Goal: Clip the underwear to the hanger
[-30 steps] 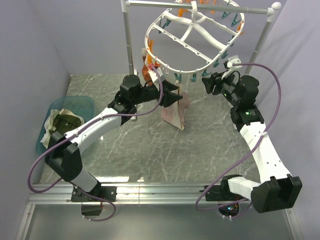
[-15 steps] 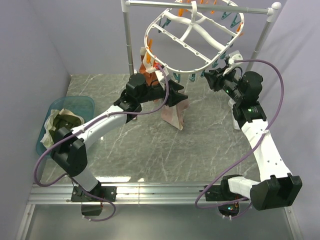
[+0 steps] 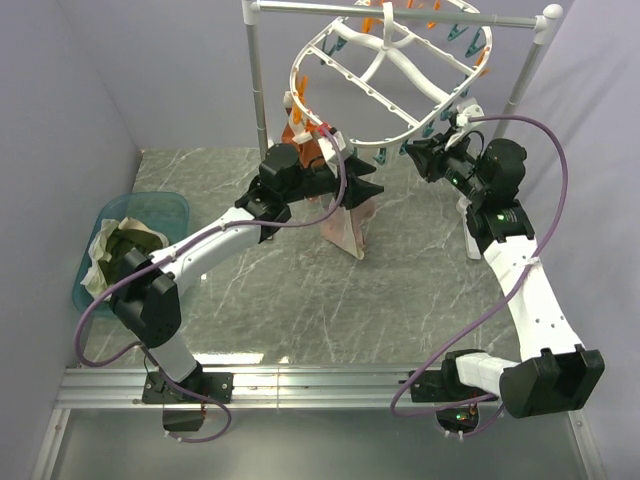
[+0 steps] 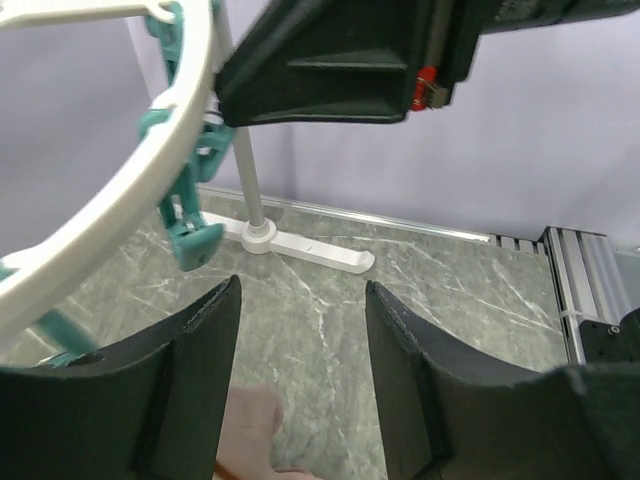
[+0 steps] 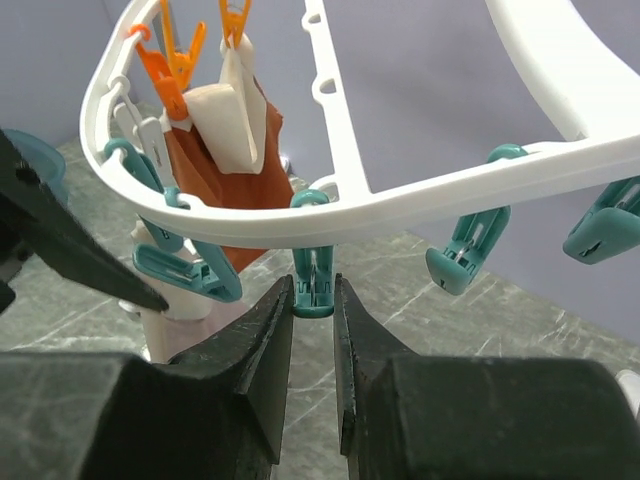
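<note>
The white oval hanger (image 3: 385, 60) hangs from the rail, with teal and orange pegs round its rim. The pale pink underwear (image 3: 348, 232) hangs below its near-left rim, reaching down towards the table. My left gripper (image 3: 368, 190) is beside the cloth's top and stands open. In the left wrist view a bit of the underwear (image 4: 250, 425) shows low between the fingers (image 4: 190, 370), against the left one. My right gripper (image 5: 314, 290) reaches up under the hanger rim (image 5: 420, 205), shut on the lower end of a teal peg (image 5: 314, 270).
A rust-orange garment (image 5: 235, 190) and a cream cloth hang from orange pegs at the hanger's left end. A blue tub (image 3: 160, 205) holding olive-green cloth sits at the far left. The white stand's poles (image 3: 258, 70) rise behind, and its foot (image 4: 300, 243) lies on the marble table.
My right gripper rose to the hanger rim and its jaws narrowed onto the teal peg. My left gripper moved right and slightly up beside the underwear, staying open.
</note>
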You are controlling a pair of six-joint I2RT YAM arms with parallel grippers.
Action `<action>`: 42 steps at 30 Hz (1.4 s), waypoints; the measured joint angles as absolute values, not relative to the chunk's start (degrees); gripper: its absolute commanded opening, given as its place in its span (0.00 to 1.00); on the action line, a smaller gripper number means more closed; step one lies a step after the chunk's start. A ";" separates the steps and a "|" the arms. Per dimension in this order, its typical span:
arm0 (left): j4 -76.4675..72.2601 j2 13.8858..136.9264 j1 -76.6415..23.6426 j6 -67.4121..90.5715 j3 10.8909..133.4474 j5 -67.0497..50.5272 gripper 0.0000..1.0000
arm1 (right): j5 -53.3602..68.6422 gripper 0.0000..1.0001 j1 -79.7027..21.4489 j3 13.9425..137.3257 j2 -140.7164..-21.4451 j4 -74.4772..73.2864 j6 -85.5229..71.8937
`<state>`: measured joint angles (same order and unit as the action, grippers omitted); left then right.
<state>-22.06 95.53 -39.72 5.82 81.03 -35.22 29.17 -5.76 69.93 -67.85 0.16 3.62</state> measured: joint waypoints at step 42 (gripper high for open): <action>-24.38 104.97 -48.21 -3.60 90.13 -11.64 0.55 | 23.42 0.00 -7.73 76.58 -68.71 -11.75 -7.49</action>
<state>-24.38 104.97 -48.21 -3.60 90.13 -11.64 23.42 -7.73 76.58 -68.71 -11.75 -7.49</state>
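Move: The teal clip on the hanger rim is already pinched between the right gripper's pads. From the open left hand it lies about 6 cm ahead, 7 cm to the right and 3 cm above. An empty teal clip on the same rim stands roughly 4 cm ahead of the left hand, 2 cm to its right and 3 cm up. The pink underwear hangs with its middle some 5 cm to the left hand's left, 2 cm ahead and 12 cm below. Bring the open left gripper about 5 cm to the right, under the hanger rim and towards the clip in the right gripper, easing back a little at first, then swinging some 4 cm forward while the wrist turns about 15 degrees counter-clockwise. Keep the right fingers shut on the clip, nearly in place, tipping them down about 10 degrees. ##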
